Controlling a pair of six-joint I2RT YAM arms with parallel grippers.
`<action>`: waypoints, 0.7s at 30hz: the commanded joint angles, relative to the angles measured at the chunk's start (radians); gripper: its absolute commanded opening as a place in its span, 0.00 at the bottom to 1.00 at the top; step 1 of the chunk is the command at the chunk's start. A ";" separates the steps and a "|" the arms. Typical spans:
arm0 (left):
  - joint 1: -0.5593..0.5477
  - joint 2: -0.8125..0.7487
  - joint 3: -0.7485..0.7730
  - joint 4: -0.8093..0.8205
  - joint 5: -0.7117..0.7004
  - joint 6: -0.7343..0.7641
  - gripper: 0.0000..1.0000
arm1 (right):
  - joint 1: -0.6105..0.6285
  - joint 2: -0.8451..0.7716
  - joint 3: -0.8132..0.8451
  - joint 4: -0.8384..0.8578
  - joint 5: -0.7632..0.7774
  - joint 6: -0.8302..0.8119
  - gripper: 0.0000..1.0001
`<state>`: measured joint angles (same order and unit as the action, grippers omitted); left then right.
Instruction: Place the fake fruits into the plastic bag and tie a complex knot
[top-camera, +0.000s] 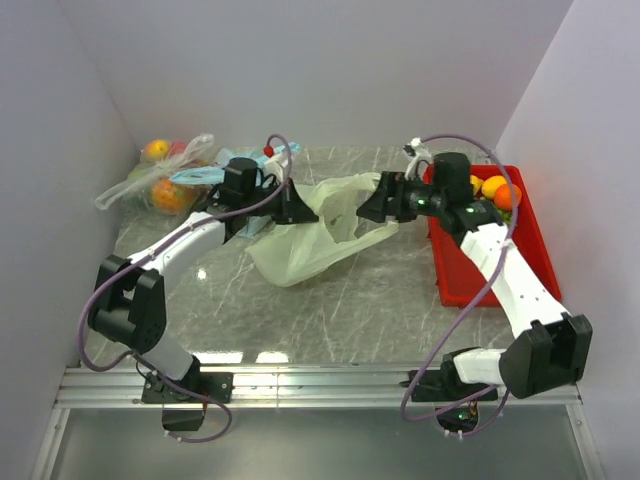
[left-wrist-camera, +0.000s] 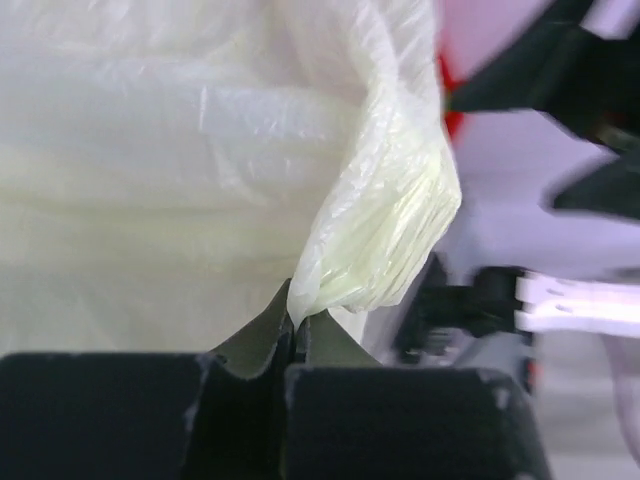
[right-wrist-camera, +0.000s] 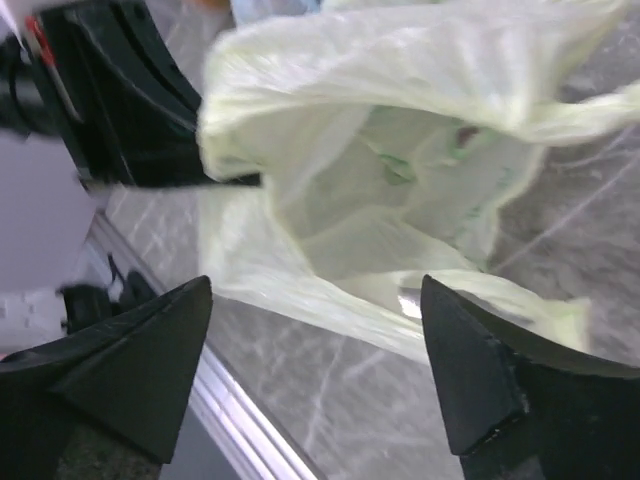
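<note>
The pale green plastic bag hangs open above the marble table between both arms. My left gripper is shut on a bunched edge of the plastic bag, its jaws pinched together at the plastic. My right gripper stands open at the bag's right side, apart from it. In the right wrist view its fingers spread wide before the bag's gaping mouth, with nothing between them. The fake fruits, yellow-orange and orange with some green, sit in the red tray.
Clear-wrapped orange and red fruits lie at the back left corner. A light blue bag lies under and behind the left arm. White walls close in left, right and behind. A metal rail runs along the near edge.
</note>
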<state>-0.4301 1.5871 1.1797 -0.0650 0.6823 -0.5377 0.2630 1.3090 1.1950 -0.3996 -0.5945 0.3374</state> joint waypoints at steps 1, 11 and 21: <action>0.046 -0.067 -0.093 0.377 0.343 -0.204 0.00 | -0.137 -0.112 0.003 -0.128 -0.157 -0.267 0.94; 0.085 -0.016 -0.249 1.283 0.556 -0.784 0.00 | -0.435 -0.087 0.035 -0.372 -0.183 -0.503 0.95; 0.093 0.091 -0.278 1.009 0.553 -0.508 0.00 | -0.527 -0.018 -0.022 -0.318 0.024 -0.541 0.93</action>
<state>-0.3408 1.7000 0.8955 1.1358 1.2396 -1.2469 -0.2234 1.2671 1.1408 -0.7349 -0.6525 -0.1593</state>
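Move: Far to the right hand's right lies the red tray, its middle about 36 cm right, 9 cm ahead and 25 cm down; its grapes sit 37 right and 16 ahead, the orange 43 right and 20 ahead. The green bag's mouth is 5 cm ahead, 4 left and 8 below. From the left hand, already pinching the bag, that mouth lies 4 cm ahead, 8 right, slightly lower; the tray 48 right, 8 ahead. Leaving the bag mouth with its fingers already wide open, the right hand sweeps about 17 cm to the right towards the red tray, level at first, then sinking some 6 cm. The left hand keeps its pinch on the bag's rim, drawing it back about 6 cm while lifting it nearly 9, then lowering about half of that; its wrist rolls left side down and turns clockwise, some 25 degrees each. ##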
